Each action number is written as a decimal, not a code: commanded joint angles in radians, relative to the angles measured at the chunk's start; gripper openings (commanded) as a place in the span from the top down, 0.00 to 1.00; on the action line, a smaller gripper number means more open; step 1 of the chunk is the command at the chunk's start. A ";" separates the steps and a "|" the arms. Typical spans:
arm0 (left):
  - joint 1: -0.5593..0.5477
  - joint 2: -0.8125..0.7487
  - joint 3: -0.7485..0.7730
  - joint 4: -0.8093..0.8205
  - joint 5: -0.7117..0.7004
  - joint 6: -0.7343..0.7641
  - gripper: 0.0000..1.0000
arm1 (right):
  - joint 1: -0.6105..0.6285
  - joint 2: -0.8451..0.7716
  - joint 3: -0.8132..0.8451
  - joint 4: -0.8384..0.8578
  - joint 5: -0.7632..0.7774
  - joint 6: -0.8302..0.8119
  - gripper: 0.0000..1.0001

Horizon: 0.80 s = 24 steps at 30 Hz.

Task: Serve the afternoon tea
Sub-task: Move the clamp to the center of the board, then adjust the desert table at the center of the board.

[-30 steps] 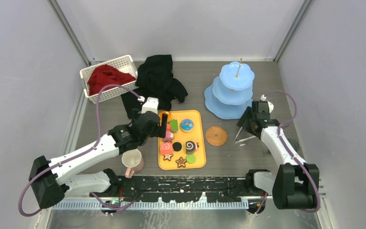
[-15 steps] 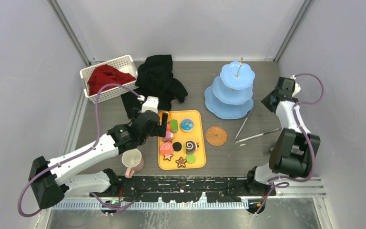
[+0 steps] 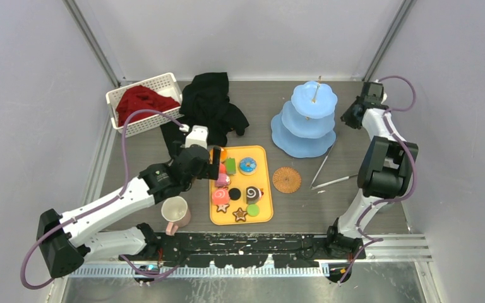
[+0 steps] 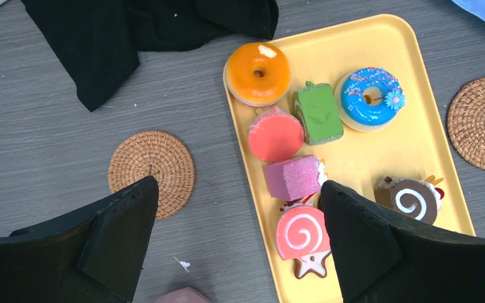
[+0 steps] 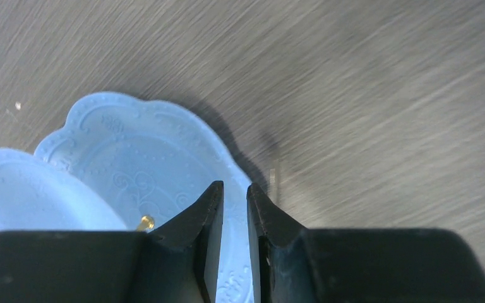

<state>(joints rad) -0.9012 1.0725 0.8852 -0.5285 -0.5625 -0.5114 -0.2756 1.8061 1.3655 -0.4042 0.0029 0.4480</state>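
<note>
Several toy sweets lie on the yellow tray (image 3: 262, 214): a blue donut (image 4: 369, 98), a pink swirl roll (image 4: 302, 231), a brown swirl roll (image 4: 409, 199), a pink cube (image 4: 290, 178) and a star cookie (image 4: 309, 265). My left gripper (image 4: 235, 186) hovers wide open over the tray's left edge (image 3: 218, 165), holding nothing. The pale-blue three-tier stand (image 3: 303, 126) is at the back right. My right gripper (image 3: 348, 117) hangs just right of the stand, above its rim (image 5: 139, 158). Only a narrow slit (image 5: 235, 187) remains between its jaws, with nothing in it. A cream mug (image 3: 175, 211) with a pink handle stands front left.
A white basket (image 3: 142, 101) with red cloth sits back left, with a black cloth (image 3: 211, 104) beside it. One wicker coaster (image 3: 287, 180) lies right of the tray, another (image 4: 153, 170) left of it. Two thin metal utensils (image 3: 335, 183) lie near the stand.
My right arm swung from near the metal utensils up to the far right beside the stand, and its jaws narrowed. The left arm barely moved.
</note>
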 commanded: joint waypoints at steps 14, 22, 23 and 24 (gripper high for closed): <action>-0.002 -0.088 0.005 -0.035 -0.083 -0.028 0.01 | 0.185 0.026 0.061 -0.015 0.066 -0.032 0.64; -0.001 -0.051 0.005 0.000 -0.101 -0.005 0.01 | 0.132 -0.232 -0.140 0.001 0.121 0.028 0.31; -0.002 -0.045 0.009 -0.002 -0.106 -0.004 0.01 | 0.132 -0.267 -0.177 -0.008 0.121 0.027 0.29; -0.001 -0.039 0.012 -0.003 -0.108 -0.004 0.01 | 0.131 -0.306 -0.214 -0.015 0.117 0.027 0.27</action>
<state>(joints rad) -0.9012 1.0157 0.8848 -0.5732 -0.6220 -0.5198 -0.1349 1.6775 1.2495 -0.4271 0.0853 0.4488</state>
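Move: The blue cake stand's middle is about 13 cm to the right hand's left, level with it fore and aft and at much the same height. The clamp lies open on the table, roughly 16 cm back and 5 cm left, some 9 cm below; the right woven coaster is about 17 cm back and 18 cm left. From the left hand the stand is some 15 cm ahead and 35 cm right. Right hand sweeps some 9 cm left into the cake stand, then opens, retreating back, up and right. ##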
